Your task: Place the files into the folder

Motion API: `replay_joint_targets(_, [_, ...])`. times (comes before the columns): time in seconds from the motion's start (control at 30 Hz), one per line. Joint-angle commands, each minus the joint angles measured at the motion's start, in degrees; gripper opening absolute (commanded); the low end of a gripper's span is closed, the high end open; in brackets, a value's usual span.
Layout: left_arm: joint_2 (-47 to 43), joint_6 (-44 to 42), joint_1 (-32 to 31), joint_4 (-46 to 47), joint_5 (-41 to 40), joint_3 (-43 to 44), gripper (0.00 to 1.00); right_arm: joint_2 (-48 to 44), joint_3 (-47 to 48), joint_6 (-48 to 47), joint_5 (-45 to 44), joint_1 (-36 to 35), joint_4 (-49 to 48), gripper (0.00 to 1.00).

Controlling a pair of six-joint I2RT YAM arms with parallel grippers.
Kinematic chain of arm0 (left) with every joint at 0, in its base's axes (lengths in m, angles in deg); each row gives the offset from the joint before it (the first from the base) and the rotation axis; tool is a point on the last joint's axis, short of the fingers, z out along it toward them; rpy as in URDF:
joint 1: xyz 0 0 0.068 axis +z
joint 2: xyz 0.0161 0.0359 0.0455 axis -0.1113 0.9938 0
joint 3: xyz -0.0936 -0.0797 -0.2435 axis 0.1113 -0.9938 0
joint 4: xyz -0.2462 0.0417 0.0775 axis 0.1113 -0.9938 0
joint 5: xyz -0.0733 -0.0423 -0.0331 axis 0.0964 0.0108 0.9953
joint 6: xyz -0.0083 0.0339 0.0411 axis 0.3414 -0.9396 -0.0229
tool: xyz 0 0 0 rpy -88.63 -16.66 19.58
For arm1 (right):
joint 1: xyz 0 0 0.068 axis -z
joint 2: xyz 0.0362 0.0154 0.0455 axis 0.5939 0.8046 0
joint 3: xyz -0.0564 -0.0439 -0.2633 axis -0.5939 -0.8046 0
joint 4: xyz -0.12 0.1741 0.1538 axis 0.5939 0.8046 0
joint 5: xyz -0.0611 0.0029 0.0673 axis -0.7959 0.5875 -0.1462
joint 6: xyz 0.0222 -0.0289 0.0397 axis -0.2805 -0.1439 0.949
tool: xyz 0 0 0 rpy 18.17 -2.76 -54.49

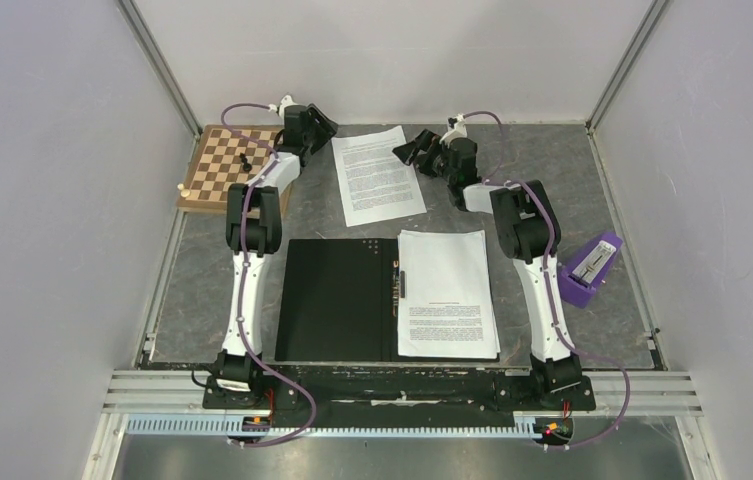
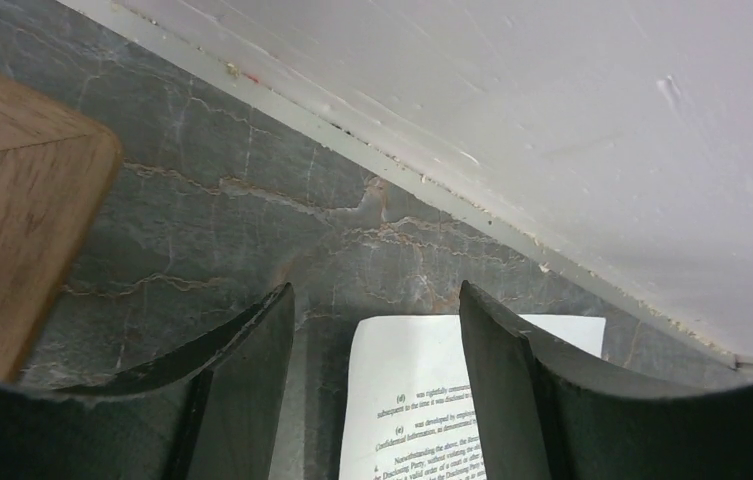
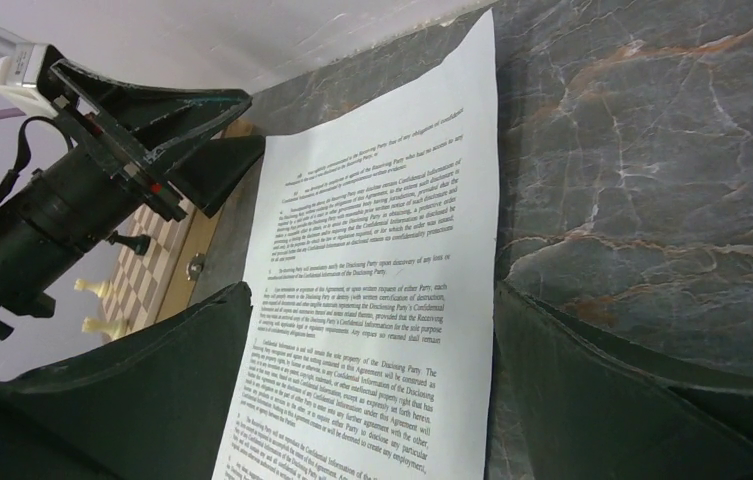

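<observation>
The folder (image 1: pixel 337 300) lies open near the arm bases, black inner faces up. White printed files (image 1: pixel 447 295) rest on its right half. One more sheet (image 1: pixel 377 175) lies flat on the table behind the folder. My left gripper (image 1: pixel 322 128) hangs open at that sheet's far left corner; in the left wrist view the corner (image 2: pixel 412 390) shows on the table between the open left gripper (image 2: pixel 375 295). My right gripper (image 1: pixel 409 152) stands open at the sheet's right side, and the page (image 3: pixel 382 300) runs between the wide-open right gripper (image 3: pixel 370 295), ungripped.
A wooden chessboard (image 1: pixel 227 165) with a few pieces sits at the back left, close to the left arm. A purple device (image 1: pixel 590 268) lies at the right edge. White enclosure walls (image 2: pixel 512 90) close the table's back and sides.
</observation>
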Motion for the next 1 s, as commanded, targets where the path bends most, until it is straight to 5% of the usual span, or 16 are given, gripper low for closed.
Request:
replay_joint_targets(0.0, [1.7,5.4,-0.1,2.8,3.3,3.0,0.67,-4.8,-0.2,2.0,2.3,0.1,-3.8,0.93])
replay_joint_targets(0.63, [0.3,9.7,-2.0,-4.8,5.5,-0.2,0.48,-10.7,-7.3,3.5,4.7,1.1,-6.2,0.93])
replay_joint_targets(0.9, [-1.4,8.1,-2.0,-6.4,7.2,-0.2,0.06,-14.7,-7.4,-0.3,6.9,1.5,-1.2,0.93])
replay_joint_targets(0.97, [-3.7,5.9,-2.0,-5.8,9.8,-0.2,0.02,-16.6,-7.7,-2.9,7.4,1.5,1.5,0.93])
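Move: The last loose file lies with its middle roughly 12 cm to the left hand's right, 11 cm back and 4 cm below; its far left corner is almost under the open fingers. From that hand the chessboard's middle is about 26 cm left and 9 cm back, and the open folder's some 45 cm back and 16 cm right. From the right hand, over the file's right edge, the file's middle is around 9 cm left, 3 cm back and 4 cm below. Fingers closing almost fully, the left hand pinches the loose file's left edge just below its far corner, having gone about 4 cm right with some 2 cm each of back and down while rolling its left side down 10 degrees. The right hand, staying wide open, climbs about 6 cm off the file's right edge and eases back a little. ##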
